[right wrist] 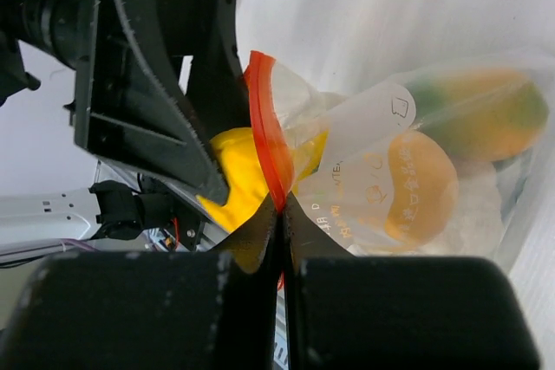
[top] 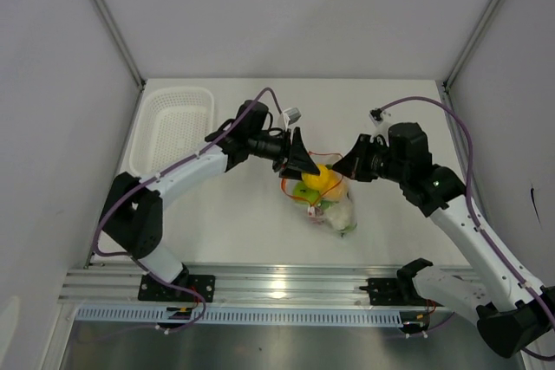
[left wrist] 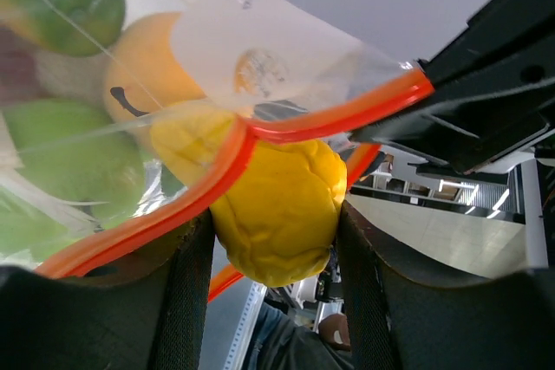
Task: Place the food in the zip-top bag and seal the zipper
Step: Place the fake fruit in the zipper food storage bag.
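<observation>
The zip-top bag (top: 334,207) lies crinkled mid-table, its mouth lifted toward the grippers. Through the clear plastic I see an orange ball (right wrist: 421,185), a green apple (left wrist: 78,166) and a white piece (top: 342,212). My left gripper (left wrist: 273,218) is shut on a yellow fruit (left wrist: 277,192) at the bag's mouth, between the two sides of the orange-red zipper (left wrist: 217,181). In the top view that gripper (top: 305,165) comes in from the left. My right gripper (right wrist: 282,205) is shut on the zipper strip (right wrist: 264,123) and holds that edge up; from above it (top: 342,166) sits just right of the fruit.
A white mesh basket (top: 173,126) stands at the back left of the table. Grey walls close in the sides and back. A metal rail (top: 277,288) with the arm bases runs along the near edge.
</observation>
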`<action>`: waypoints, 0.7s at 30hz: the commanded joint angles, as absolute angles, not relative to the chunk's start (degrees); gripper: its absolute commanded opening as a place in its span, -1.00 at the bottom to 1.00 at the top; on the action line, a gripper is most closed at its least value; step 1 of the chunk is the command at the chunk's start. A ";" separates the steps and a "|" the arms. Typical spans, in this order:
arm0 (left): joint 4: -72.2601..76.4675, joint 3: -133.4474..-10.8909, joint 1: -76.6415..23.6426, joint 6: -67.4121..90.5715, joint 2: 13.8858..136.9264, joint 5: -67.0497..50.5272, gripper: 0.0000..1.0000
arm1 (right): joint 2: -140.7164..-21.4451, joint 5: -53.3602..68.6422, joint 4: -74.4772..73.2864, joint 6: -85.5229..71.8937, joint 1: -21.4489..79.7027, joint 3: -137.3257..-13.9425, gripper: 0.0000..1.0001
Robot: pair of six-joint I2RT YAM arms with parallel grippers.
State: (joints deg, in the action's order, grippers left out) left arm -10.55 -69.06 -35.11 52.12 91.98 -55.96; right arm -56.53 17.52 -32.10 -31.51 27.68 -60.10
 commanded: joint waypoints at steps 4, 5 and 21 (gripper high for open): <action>-8.08 -72.51 -34.54 52.30 95.44 -57.13 -0.04 | -54.14 19.51 -30.85 -32.08 28.04 -61.35 -1.00; -8.35 -72.68 -34.54 52.12 95.88 -56.87 -0.01 | -54.05 19.77 -30.76 -32.08 27.95 -61.43 -1.00; -22.57 -74.71 -34.63 39.92 90.28 -46.16 0.99 | -55.20 20.04 -30.94 -32.34 27.95 -63.02 -1.00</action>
State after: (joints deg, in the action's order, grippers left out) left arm -16.97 -71.55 -34.70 46.17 96.64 -50.74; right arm -55.70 18.94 -32.91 -31.55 27.68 -60.12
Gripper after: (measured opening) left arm 0.994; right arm 0.003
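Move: The yellow fruit is already in my left fingers, and the bag's mouth lies right under them, its middle some 3 cm down, 1 cm back and 1 cm to the right. Inside, the green apple is about 9 cm below my left hand, 2 cm back and 3 cm left; the orange is 8 cm below, level ahead, 5 cm right. From my right hand, pinching the rim, the mouth's middle is about 5 cm left, 3 cm back and 2 cm lower. I lower the yellow fruit with my left hand about 4 cm into the bag's mouth, easing some 2 cm forward on the way, then spread the fingers wide to let it go as the descent runs out. My right hand stays shut on the rim and holds it up. ##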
